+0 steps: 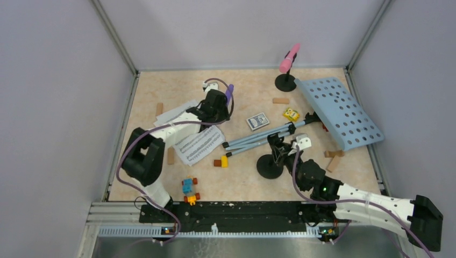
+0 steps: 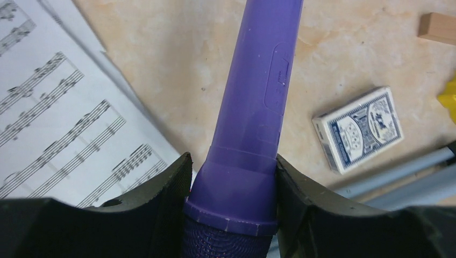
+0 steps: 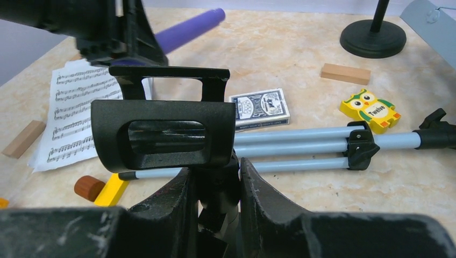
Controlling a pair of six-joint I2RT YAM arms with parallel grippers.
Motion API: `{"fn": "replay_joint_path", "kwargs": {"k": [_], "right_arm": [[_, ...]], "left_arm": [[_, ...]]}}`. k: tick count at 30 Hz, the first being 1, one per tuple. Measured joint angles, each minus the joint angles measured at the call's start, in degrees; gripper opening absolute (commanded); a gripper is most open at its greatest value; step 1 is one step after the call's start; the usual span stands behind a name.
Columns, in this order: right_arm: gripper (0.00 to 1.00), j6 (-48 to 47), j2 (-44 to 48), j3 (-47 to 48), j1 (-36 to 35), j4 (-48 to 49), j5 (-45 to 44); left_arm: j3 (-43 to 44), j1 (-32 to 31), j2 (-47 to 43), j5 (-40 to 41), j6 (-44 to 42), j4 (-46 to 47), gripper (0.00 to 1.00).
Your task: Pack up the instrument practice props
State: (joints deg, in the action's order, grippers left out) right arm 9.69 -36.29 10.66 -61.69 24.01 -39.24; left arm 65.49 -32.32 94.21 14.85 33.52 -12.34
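My left gripper point(image 2: 232, 177) is shut on the purple toy microphone point(image 2: 258, 97) just above its mesh head, held over the sheet-music pages point(image 2: 54, 107) at the table's left point(image 1: 218, 102). My right gripper point(image 3: 215, 183) is shut on the neck of a black mic holder point(image 3: 161, 134), whose round base point(image 1: 269, 166) stands mid-table. The pink microphone point(image 1: 289, 58) sits in the other holder point(image 1: 285, 82) at the back. The pale blue music desk point(image 1: 340, 110) stands tilted up at the right, its tripod legs point(image 1: 263, 137) folded beside the held holder.
A blue-white card box point(image 1: 258, 121) lies between the arms. A yellow owl piece point(image 1: 291, 114), wooden blocks point(image 1: 280, 100) and small toy bricks point(image 1: 189, 189) are scattered over the table. Walls close in the left, back and right.
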Motion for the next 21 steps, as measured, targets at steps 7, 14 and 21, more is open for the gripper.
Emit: {"fn": "replay_joint_path", "kwargs": {"k": [7, 14, 21], "right_arm": [[0.0, 0.94, -0.46, 0.37, 0.0, -0.2, 1.07], [0.0, 2.58, 1.36, 0.26, 0.0, -1.44, 1.97], [0.0, 3.67, 2.51, 0.24, 0.0, -2.82, 2.69]], "left_arm": [[8.96, 0.02, 13.88, -0.76, 1.46, 1.84, 0.0], [18.91, 0.02, 22.64, -2.47, 3.1, -0.59, 0.0], [20.02, -0.24, 26.23, -4.96, 5.03, -1.44, 0.1]]}}
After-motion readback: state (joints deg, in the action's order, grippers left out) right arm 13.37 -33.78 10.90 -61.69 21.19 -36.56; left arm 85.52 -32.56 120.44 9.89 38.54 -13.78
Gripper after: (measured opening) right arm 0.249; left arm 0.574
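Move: The left hand already holds the purple microphone; the clear patch of table for it lies about 6 cm ahead, 6 cm to the right and 11 cm below. The card box is some 16 cm to this hand's right and 2 cm back, the folded stand legs 16 cm right and 9 cm back, the sheet music about 14 cm left and 7 cm back. From the right hand the patch is roughly 17 cm ahead, 17 cm left, 16 cm lower. Keeping its pinch around the purple microphone near the head end, the left hand carries it down about 8 cm while sweeping some 6 cm forward and as far to the right, off the sheet music side towards the card box. Late on, the forward travel stops and it mainly sinks, the fingers tipping roughly 10 degrees further down. ##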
